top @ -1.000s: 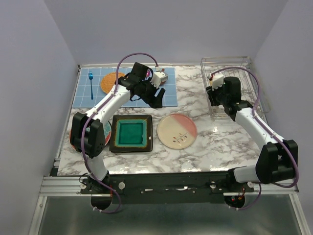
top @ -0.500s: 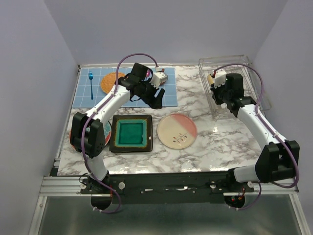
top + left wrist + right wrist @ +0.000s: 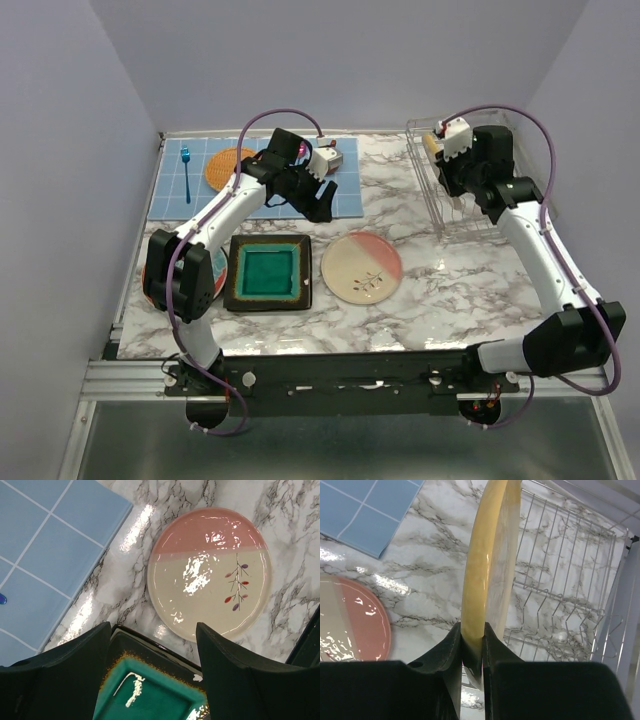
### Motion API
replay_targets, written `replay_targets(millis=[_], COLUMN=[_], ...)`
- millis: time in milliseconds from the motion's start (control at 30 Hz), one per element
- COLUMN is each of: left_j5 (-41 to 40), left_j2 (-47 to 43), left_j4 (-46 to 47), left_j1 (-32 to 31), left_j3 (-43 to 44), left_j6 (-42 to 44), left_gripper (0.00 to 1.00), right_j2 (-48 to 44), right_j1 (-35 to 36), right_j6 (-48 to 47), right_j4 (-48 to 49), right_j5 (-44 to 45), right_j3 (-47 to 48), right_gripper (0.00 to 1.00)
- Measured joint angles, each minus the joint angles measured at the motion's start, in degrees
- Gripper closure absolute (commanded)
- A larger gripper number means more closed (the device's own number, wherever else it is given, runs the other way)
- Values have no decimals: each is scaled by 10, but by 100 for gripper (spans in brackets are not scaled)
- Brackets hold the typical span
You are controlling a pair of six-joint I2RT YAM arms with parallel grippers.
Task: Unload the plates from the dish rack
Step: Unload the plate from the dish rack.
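Observation:
My right gripper (image 3: 472,630) is shut on the rim of a round cream-yellow plate (image 3: 490,555), holding it upright and edge-on above the left side of the wire dish rack (image 3: 560,595). From above, the right gripper (image 3: 441,168) hangs over the rack (image 3: 428,195), and only a sliver of the plate (image 3: 431,143) shows. The rack's visible slots hold nothing. My left gripper (image 3: 152,630) is open and hovers over the table, above the corner of a square dark plate with a teal centre (image 3: 150,690). A round cream and pink sprig plate (image 3: 210,575) lies beside it.
The square plate (image 3: 268,272) and the sprig plate (image 3: 362,267) lie flat at mid-table. A red plate rim (image 3: 147,285) peeks from under the left arm. At the back left, a blue mat (image 3: 180,200) carries an orange woven disc (image 3: 228,165) and a blue fork (image 3: 186,170).
The right gripper closed on the cream-yellow plate and lifted it up and back, out of the rack's slots. The left arm has not moved.

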Motion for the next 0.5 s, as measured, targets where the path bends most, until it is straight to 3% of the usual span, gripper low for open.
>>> replay_targets(millis=[333,500], left_j5=[13,49], left_j2=[1,18], left_j4=[-4,-27], left_j1=[0,4], left_j3=[2,43], left_j6=[-1,-1], left_gripper=[23,23], right_j2=[-14,-26], right_j1=[1,14], right_j6=[-41,-101], right_j4=[-90,-132], right_j5=[0,18], right_j3=[114,149], right_gripper=[99,99])
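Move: The right hand already grips the yellow-rimmed plate; the likely place for it, the pink-and-cream plate, lies about 21 cm to this hand's left, 11 cm back and some 21 cm below. The green square plate is roughly 22 cm farther left of that plate and about level with it, while the dish rack's middle sits about 7 cm ahead, 6 cm right and 18 cm below the right hand. From the left hand, the pink-and-cream plate is about 9 cm right, 7 cm back and 14 cm down. The right hand keeps its pinch on the yellow-rimmed plate's edge and carries it on upward above the dish rack by about 9 cm, easing back some 2 cm towards the base in the later part while the wrist rolls about 10 degrees, its left side dropping, and the fingertips tip up a little. The left hand, open and empty, waits above the table, then at the end begins to rise and edge to its right, a centimetre or so each way. ##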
